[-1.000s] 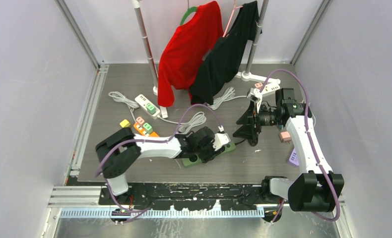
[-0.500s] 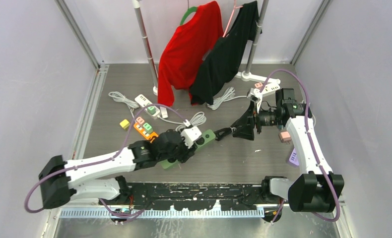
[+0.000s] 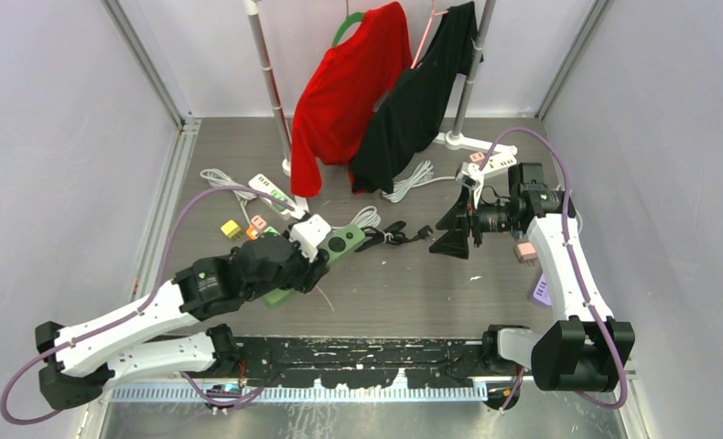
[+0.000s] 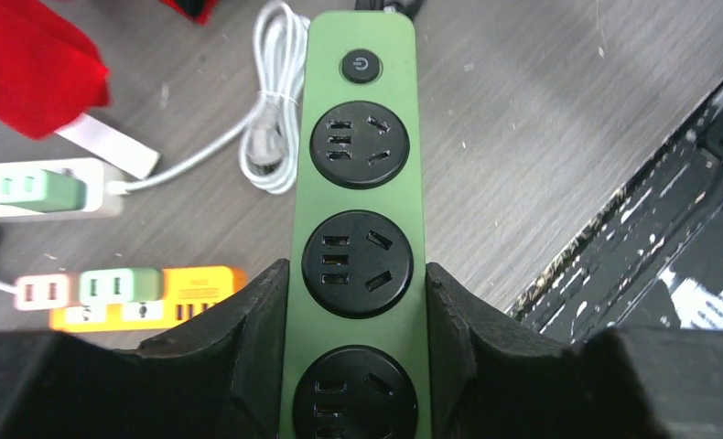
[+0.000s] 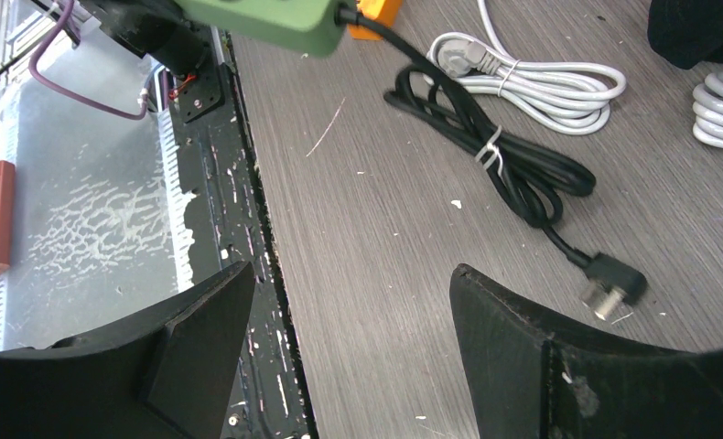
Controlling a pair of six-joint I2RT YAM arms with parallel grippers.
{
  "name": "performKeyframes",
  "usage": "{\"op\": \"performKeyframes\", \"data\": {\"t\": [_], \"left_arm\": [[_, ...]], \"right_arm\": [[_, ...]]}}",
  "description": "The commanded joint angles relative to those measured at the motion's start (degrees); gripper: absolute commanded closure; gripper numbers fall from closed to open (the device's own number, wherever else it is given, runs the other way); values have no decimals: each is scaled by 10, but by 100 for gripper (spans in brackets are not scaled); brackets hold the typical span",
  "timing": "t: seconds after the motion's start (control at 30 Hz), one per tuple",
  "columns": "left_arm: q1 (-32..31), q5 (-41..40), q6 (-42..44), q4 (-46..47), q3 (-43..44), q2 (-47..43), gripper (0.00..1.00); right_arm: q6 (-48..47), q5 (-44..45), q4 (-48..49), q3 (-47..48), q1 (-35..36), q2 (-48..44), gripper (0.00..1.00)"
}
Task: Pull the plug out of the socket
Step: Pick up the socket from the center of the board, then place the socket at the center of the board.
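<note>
My left gripper [image 4: 358, 274] is shut on the green power strip [image 4: 358, 183], one finger on each long side. Its three round black sockets show no plug in them. From above, the strip [image 3: 341, 241] sits left of centre under my left gripper [image 3: 296, 265]. Its black cord [image 5: 509, 169] lies bundled on the table and ends in a black angled plug [image 5: 616, 285], loose on the wood. This plug [image 3: 428, 234] lies just left of my right gripper [image 3: 456, 236]. My right gripper [image 5: 353, 274] is open above bare table, nothing between its fingers.
A white strip with a green adapter [image 3: 268, 190], an orange strip [image 4: 147, 297] and coiled white cables [image 5: 532, 78] lie behind the green strip. A red shirt [image 3: 349, 87] and a black one [image 3: 417, 101] hang on a rack at the back. The table's front edge [image 5: 266, 238] runs well in front of my right gripper.
My left arm has swung left and back, carrying the green strip with it. The black cord and plug trailed leftwards after it. My right gripper stayed almost still and open.
</note>
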Motion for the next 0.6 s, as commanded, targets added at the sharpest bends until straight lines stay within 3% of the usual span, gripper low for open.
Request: {"op": "performKeyframes", "data": {"t": [0.0, 0.3, 0.57], "left_arm": [[3, -68, 9, -18, 96, -24, 100], [19, -132, 44, -20, 178, -20, 100], [94, -154, 56, 10, 225, -20, 100]], "right_arm": [[3, -13, 10, 14, -3, -15, 17], [6, -13, 12, 12, -3, -14, 17], [7, -13, 15, 11, -3, -14, 17]]}}
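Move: The left hand already holds the green socket by its long sides, some 20 cm above the table. From it the orange strip lies about 14 cm ahead and 13 cm left, the white strip with the green plug 29 cm ahead and 14 cm left, the yellow plug 20 cm ahead and 23 cm left, and the white cord coil 19 cm ahead and 5 cm right. From the right hand the orange strip is about 9 cm ahead and 37 cm left, some 20 cm below. The left hand keeps its pinch across the green socket's long sides and lifts it clear of the table by about another 10 cm, fast at first and then slower, while also carrying it some 5 cm left and 4 cm forward, closing the level distance to the orange and white strips. As the rise eases off, the wrist keeps turning the socket counter-clockwise, about 15 degrees in all, and tips the fingers up some 10 degrees, so the socket's switch end swings forward and up with its black cord trailing. ##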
